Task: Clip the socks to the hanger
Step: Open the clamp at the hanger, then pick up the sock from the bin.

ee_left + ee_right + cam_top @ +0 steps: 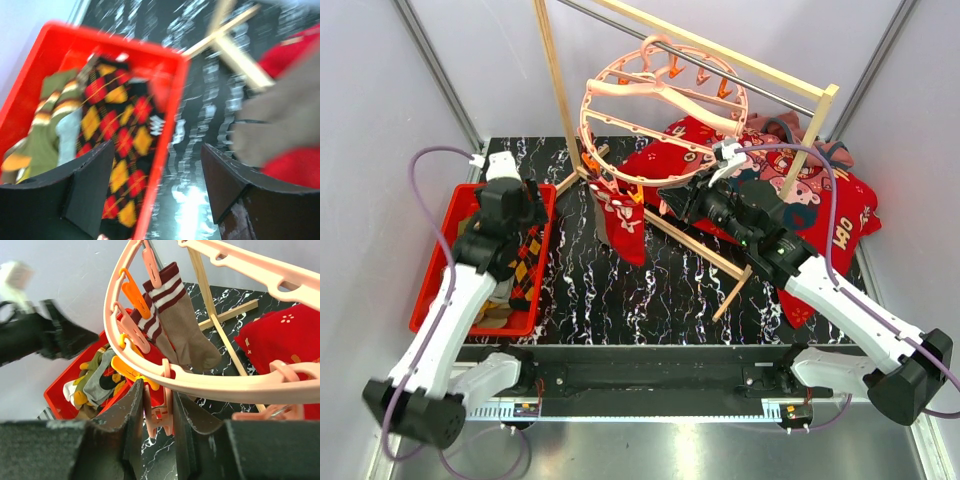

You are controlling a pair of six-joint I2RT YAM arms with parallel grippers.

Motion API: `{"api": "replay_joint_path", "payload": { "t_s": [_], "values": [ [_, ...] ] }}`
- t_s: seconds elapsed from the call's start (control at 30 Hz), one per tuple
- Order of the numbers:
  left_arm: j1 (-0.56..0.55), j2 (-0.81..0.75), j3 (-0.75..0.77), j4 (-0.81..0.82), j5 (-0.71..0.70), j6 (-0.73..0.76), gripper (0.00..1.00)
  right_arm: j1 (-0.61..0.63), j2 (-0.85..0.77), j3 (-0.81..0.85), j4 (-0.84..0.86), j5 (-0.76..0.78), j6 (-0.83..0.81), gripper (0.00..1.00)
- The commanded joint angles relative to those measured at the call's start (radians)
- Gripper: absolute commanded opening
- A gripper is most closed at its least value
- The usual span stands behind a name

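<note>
The salmon-pink ring hanger (660,105) hangs from the wooden rack. Red socks (626,225) hang from its front clips. In the right wrist view a taupe sock with maroon and white stripes (189,335) is clipped to the ring (225,385). My right gripper (668,200) is shut on a pink clip (161,412) under the ring's front. My left gripper (525,195) is open and empty (157,185) over the right wall of the red bin (438,262). The bin holds a dark argyle sock (117,130), an olive striped sock (50,112) and a grey sock (67,135).
The pale wooden rack has a post (555,90) and a floor bar (705,250) crossing the black marble table. A big red cartoon-printed cloth (825,205) lies at the back right under my right arm. The left wrist view is blurred.
</note>
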State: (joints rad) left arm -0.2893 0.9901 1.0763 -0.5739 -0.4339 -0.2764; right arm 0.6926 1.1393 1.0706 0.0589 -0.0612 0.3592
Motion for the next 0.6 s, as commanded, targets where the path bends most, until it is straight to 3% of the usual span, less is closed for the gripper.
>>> {"api": "replay_joint_path", "payload": {
  "t_s": [0.0, 0.17, 0.33, 0.43, 0.57],
  "values": [
    [0.117, 0.157, 0.068, -0.007, 0.046, 0.036, 0.72, -0.002, 0.004, -0.024, 0.010, 0.006, -0.023, 0.07],
    [0.231, 0.471, 0.270, -0.007, 0.026, 0.069, 0.70, -0.002, 0.000, -0.047, 0.032, 0.006, -0.048, 0.07],
    [0.288, 0.777, 0.499, -0.021, 0.033, 0.105, 0.61, -0.002, -0.004, -0.058, 0.036, 0.006, -0.081, 0.07],
    [0.320, 0.883, 0.548, -0.055, 0.067, 0.102, 0.53, -0.002, -0.004, -0.064, 0.039, 0.014, -0.098, 0.07],
    [0.340, 0.909, 0.482, -0.061, 0.095, 0.082, 0.43, -0.002, 0.005, -0.075, 0.050, 0.009, -0.109, 0.08]
  ]
}}
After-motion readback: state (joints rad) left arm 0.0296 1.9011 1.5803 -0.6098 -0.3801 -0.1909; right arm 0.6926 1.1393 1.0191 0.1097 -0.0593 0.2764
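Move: The black argyle sock with red and yellow diamonds lies in the red bin, its middle about 6 cm ahead of the left hand, 9 cm to its left and some 22 cm below. The green striped sock lies about 8 cm farther left of it. The clipped red sock hangs roughly 20 cm to the left hand's right, 3 cm back and 4 cm lower. From the right hand the argyle sock is about 7 cm ahead, 37 cm left and 31 cm below. Coming away empty from the hanger, the left hand swoops about 15 cm forward, 14 cm down and 10 cm left over the far part of the argyle sock, tipping its fingers some 25 degrees further down and narrowing them from wide to about half open. The right hand keeps its pinch on the pink clamp at the hanger's rim, sinking slightly. ##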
